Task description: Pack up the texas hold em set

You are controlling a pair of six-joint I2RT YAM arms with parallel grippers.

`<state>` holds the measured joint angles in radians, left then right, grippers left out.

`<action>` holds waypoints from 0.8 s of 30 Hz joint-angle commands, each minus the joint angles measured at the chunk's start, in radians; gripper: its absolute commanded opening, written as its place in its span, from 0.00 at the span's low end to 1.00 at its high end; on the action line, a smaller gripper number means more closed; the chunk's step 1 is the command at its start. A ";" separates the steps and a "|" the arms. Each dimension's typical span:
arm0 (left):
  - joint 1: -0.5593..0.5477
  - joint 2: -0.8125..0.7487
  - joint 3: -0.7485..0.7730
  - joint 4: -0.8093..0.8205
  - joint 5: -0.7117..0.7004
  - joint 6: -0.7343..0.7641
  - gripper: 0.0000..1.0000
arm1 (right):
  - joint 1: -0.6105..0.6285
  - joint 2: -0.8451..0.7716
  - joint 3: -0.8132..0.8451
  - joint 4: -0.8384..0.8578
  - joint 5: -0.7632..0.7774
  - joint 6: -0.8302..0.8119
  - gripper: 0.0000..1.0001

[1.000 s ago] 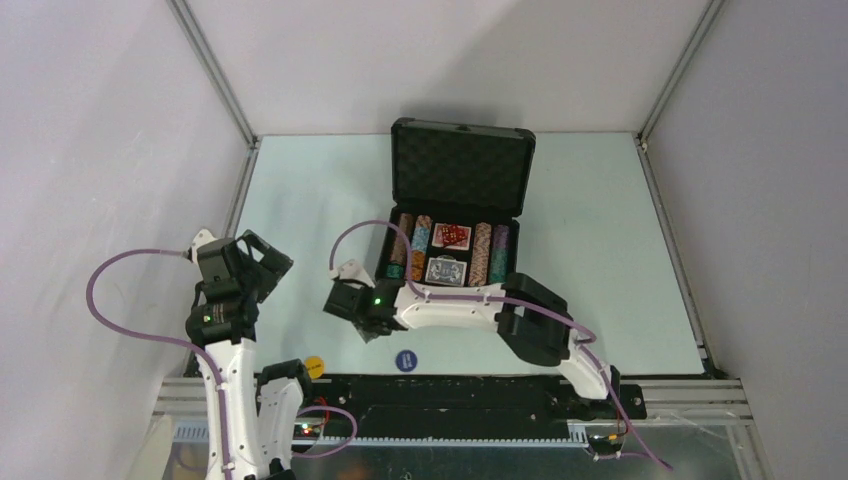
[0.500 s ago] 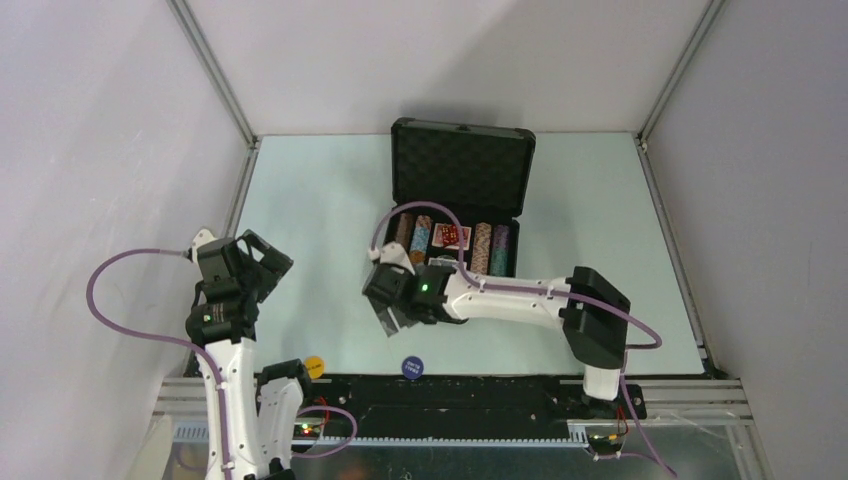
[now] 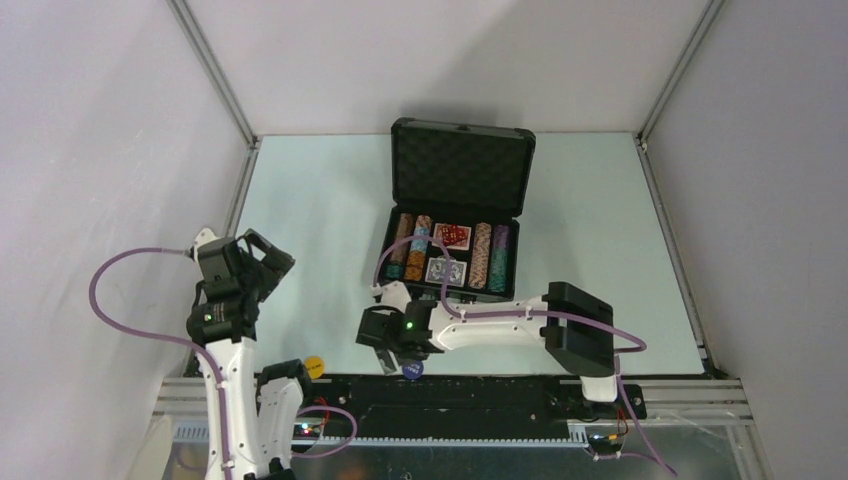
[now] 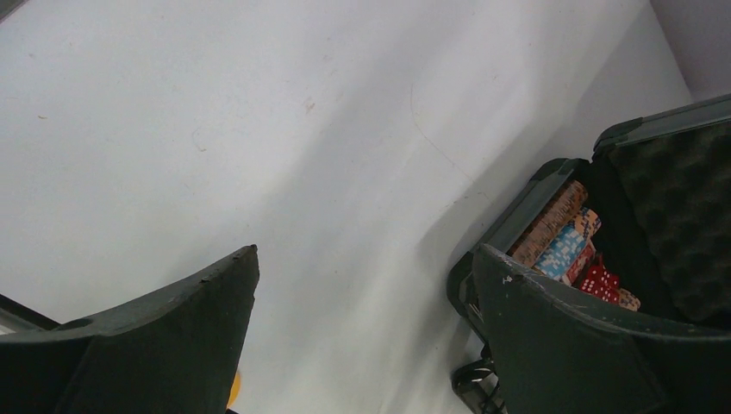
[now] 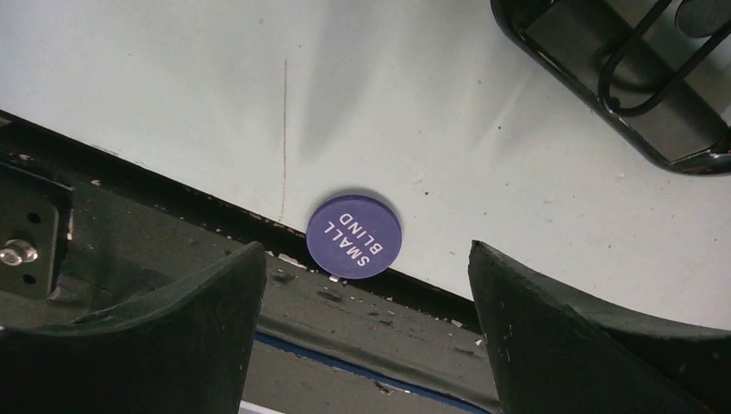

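Observation:
The black case stands open mid-table, its foam lid upright. Inside it lie rows of striped chips, two card decks and red dice. A blue round button marked SMALL BLIND lies flat at the table's near edge. My right gripper hovers open just above it, one finger on each side, touching nothing. In the top view that gripper half covers the button. A yellow button lies left of it. My left gripper hangs open and empty at the left.
The black base rail runs right along the near table edge under the blue button. The case's handle shows at the upper right of the right wrist view. In the left wrist view the case wall and chips lie to the right.
My right gripper has swung from beside the case's front left corner back to the near edge, over the blue button, and its jaws have spread wide. The left arm has hardly moved.

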<state>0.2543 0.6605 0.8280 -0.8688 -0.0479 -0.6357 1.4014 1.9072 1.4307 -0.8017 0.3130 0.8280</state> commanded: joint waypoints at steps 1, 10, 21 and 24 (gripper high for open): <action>-0.003 -0.003 -0.019 0.041 0.020 0.016 0.98 | 0.016 0.026 0.004 -0.044 0.023 0.072 0.89; -0.003 -0.001 -0.030 0.050 0.031 0.016 0.98 | 0.035 0.065 0.004 -0.032 0.003 0.084 0.80; -0.003 -0.002 -0.036 0.053 0.034 0.014 0.98 | 0.042 0.121 0.007 -0.028 -0.019 0.076 0.70; -0.003 -0.002 -0.036 0.053 0.035 0.014 0.98 | 0.043 0.131 0.008 -0.025 -0.025 0.076 0.66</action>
<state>0.2543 0.6628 0.7986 -0.8467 -0.0219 -0.6357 1.4380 2.0148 1.4315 -0.8204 0.2958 0.8879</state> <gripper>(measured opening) 0.985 0.689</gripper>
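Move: The small blind button lies right under my right hand, about 5 cm down, some 2 cm back and 2 cm to the right, across the table's front edge. The yellow button is roughly 20 cm to my right hand's left and 2 cm back; the chip case's middle is about 25 cm ahead of it and 10 cm to the right. From my left hand the small blind button is some 26 cm right, 16 cm back and 18 cm below. I sink my right hand about 4 cm and draw it back some 2 cm, down onto the small blind button at the table's front edge. As I go I narrow my wide-open fingers to roughly two-thirds, one tip on either side of the button, and tilt the wrist about 5 degrees. I don't grip it yet; whether a tip brushes the rim can't be seen. ##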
